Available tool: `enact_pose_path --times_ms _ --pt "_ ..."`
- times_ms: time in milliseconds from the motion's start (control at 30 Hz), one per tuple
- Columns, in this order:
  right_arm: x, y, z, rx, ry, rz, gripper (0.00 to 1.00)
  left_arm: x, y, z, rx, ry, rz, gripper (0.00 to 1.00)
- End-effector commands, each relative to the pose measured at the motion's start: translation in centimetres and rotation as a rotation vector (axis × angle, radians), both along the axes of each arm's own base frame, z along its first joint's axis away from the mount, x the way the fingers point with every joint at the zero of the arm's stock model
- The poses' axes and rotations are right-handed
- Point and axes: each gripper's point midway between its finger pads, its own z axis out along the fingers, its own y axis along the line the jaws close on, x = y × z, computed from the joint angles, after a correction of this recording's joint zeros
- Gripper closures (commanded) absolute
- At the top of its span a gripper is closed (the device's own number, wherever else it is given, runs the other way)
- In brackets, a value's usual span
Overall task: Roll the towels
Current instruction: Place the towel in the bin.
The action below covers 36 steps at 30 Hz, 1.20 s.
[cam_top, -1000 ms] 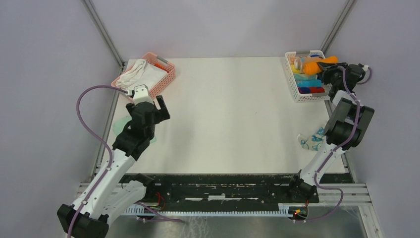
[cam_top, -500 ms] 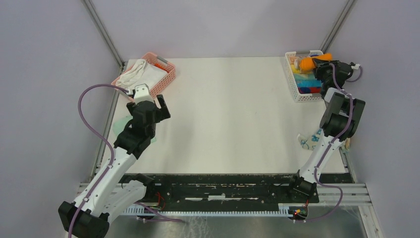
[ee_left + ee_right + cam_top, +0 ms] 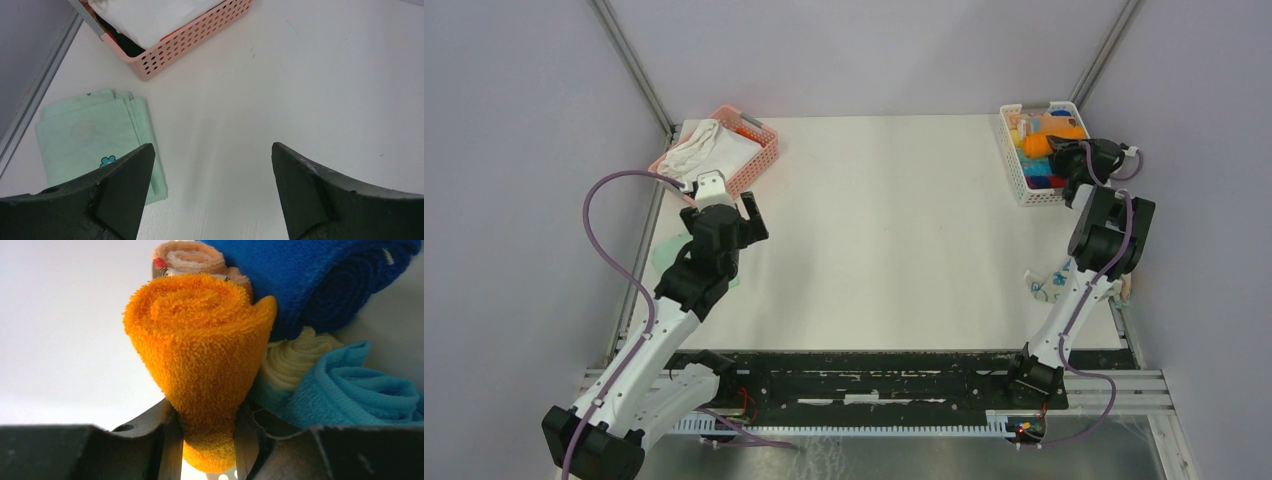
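Observation:
My right gripper [image 3: 207, 425] is shut on a rolled orange towel [image 3: 200, 340], gripping its narrow end. In the top view the orange towel [image 3: 1042, 143] lies over the white basket [image 3: 1012, 168] at the back right, with the right gripper [image 3: 1069, 152] just beside it. A mint green towel [image 3: 85, 135] with a blue flower mark lies folded flat at the table's left edge. My left gripper [image 3: 212, 150] hangs open above bare table just right of it. A white towel with teal print [image 3: 1049, 285] lies crumpled near the right edge.
The white basket holds other rolls: dark blue [image 3: 330, 280], light blue [image 3: 350, 395], cream [image 3: 295, 355] and peach [image 3: 192, 255]. A pink mesh basket [image 3: 190, 37] with a bigger white cloth [image 3: 704, 145] stands at the back left, close to my left arm.
My right gripper has carried the orange roll down and towards the near side of the white basket. The left arm has hardly moved.

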Motion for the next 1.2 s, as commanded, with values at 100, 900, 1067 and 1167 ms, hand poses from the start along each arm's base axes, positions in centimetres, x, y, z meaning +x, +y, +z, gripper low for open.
enact_pose_path --times_ms 100,900,1067,1167 --pt "0.2 0.2 -4.1 0.019 0.134 -0.018 0.53 0.3 0.4 1.3 0.032 -0.049 -0.009 0.07" --pt "-2.2 -0.1 1.8 -0.012 0.294 -0.063 0.17 -0.2 0.5 2.0 0.014 -0.077 -0.009 0.07" --pt "-2.7 -0.1 3.0 -0.023 0.309 -0.064 0.18 -0.3 0.6 2.0 0.013 -0.078 -0.007 0.07" --pt "-2.9 0.0 3.8 -0.035 0.317 -0.056 0.17 -0.3 0.6 2.1 0.012 -0.08 -0.007 0.07"
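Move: My right hand holds the orange towel roll by its middle in the white bin, whose centre lies about 3 cm to my left, 1 cm back and 5 cm lower. The peach roll is roughly 5 cm ahead and 1 cm left, the cyan roll about 5 cm back and 4 cm left, the red one some 9 cm back and 2 cm left, all slightly lower. From my left hand, the bin's centre is around 27 cm ahead, 77 cm right and 17 cm down. I spread my right fingers from their pinch on the orange roll and let it go, sinking the last 1 cm or so into the bin and easing slightly forward as they begin to part. Then I draw back about 3 cm towards the cyan and red rolls, rising barely 1 cm, while the wrist tips nearly 20 degrees further down throughout. ##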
